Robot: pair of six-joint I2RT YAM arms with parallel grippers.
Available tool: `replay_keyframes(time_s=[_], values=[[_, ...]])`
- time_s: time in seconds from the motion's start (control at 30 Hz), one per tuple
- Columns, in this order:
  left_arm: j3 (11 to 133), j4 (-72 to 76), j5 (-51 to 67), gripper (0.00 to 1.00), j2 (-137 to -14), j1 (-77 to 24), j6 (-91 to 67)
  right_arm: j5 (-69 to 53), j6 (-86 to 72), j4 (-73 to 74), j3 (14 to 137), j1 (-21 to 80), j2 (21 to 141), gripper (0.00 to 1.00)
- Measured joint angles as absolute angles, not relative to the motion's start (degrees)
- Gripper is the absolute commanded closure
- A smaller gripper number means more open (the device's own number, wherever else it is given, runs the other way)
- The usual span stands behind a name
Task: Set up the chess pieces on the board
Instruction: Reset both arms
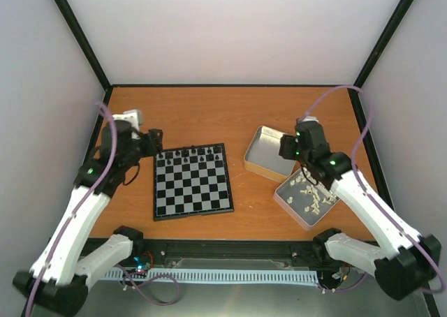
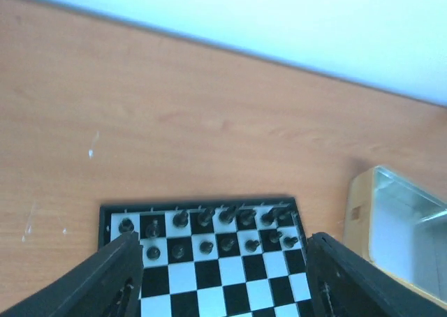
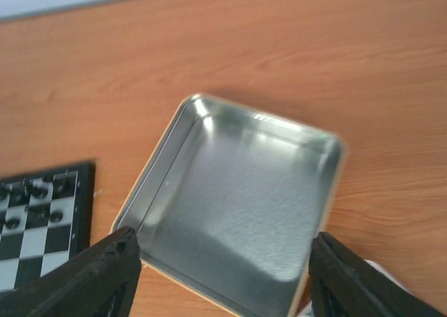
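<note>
The board [image 1: 195,195] lies left of the table's centre. Black chess pieces [image 1: 192,156] fill its two far rows. In the left wrist view the board [image 2: 230,271] lies below the camera, with the black pieces [image 2: 205,216] standing in two rows. My left gripper [image 2: 223,244] hangs open over the board's far end with nothing between its fingers [image 2: 115,275]; from above, the left gripper [image 1: 155,142] is by the board's far left corner. My right gripper [image 1: 286,148] is open and empty above an empty silver tin [image 3: 237,191].
A second tin [image 1: 293,212] holding several cream-white pieces [image 1: 307,191] sits near the right arm, touching the empty tin [image 1: 262,146]. The board's corner [image 3: 42,212] shows at the left of the right wrist view. Enclosure walls surround the table.
</note>
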State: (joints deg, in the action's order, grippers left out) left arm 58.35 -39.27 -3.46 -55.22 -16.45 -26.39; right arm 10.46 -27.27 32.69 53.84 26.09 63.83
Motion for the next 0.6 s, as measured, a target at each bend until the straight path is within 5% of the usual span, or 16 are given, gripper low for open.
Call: replay_keyframes(time_s=[0.13, 0.37, 0.6], values=[[58.11, -39.0, -4.56, 0.01, -41.54, -16.45, -23.16, 16.38, -23.59, 37.23, 54.52, 25.74, 53.52, 0.18], [59.29, -40.21, -6.87, 0.0, -24.25, -16.43, -20.08, 23.86, -18.37, 44.05, 60.99, 25.63, 36.42, 0.01], [61.67, -45.69, -9.37, 0.0, -18.04, -16.43, -19.94, 27.0, -15.27, 48.31, 65.39, 25.63, 24.99, 0.0]])
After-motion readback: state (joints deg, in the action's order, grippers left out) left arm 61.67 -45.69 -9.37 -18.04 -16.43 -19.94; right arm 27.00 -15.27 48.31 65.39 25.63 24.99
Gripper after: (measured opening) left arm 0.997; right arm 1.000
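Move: The chessboard's middle lies about 3 cm back from the left hand, 6 cm to its right and 23 cm below, with the black pieces in their two far rows some 5 cm ahead and 5 cm right. From the right hand, the board's middle is roughly 30 cm left and 3 cm back; the empty box is about 5 cm ahead, 3 cm left and 18 cm below, and the white-piece box 9 cm back, 8 cm right. Board and boxes are left behind untouched as both empty hands retreat, tilting up about 35 degrees and spreading their fingers fully. The left draws back and up nearly equally, swinging somewhat left, its climb levelling off at the end; the right climbs some 20 cm, going back and right away from the empty box. ##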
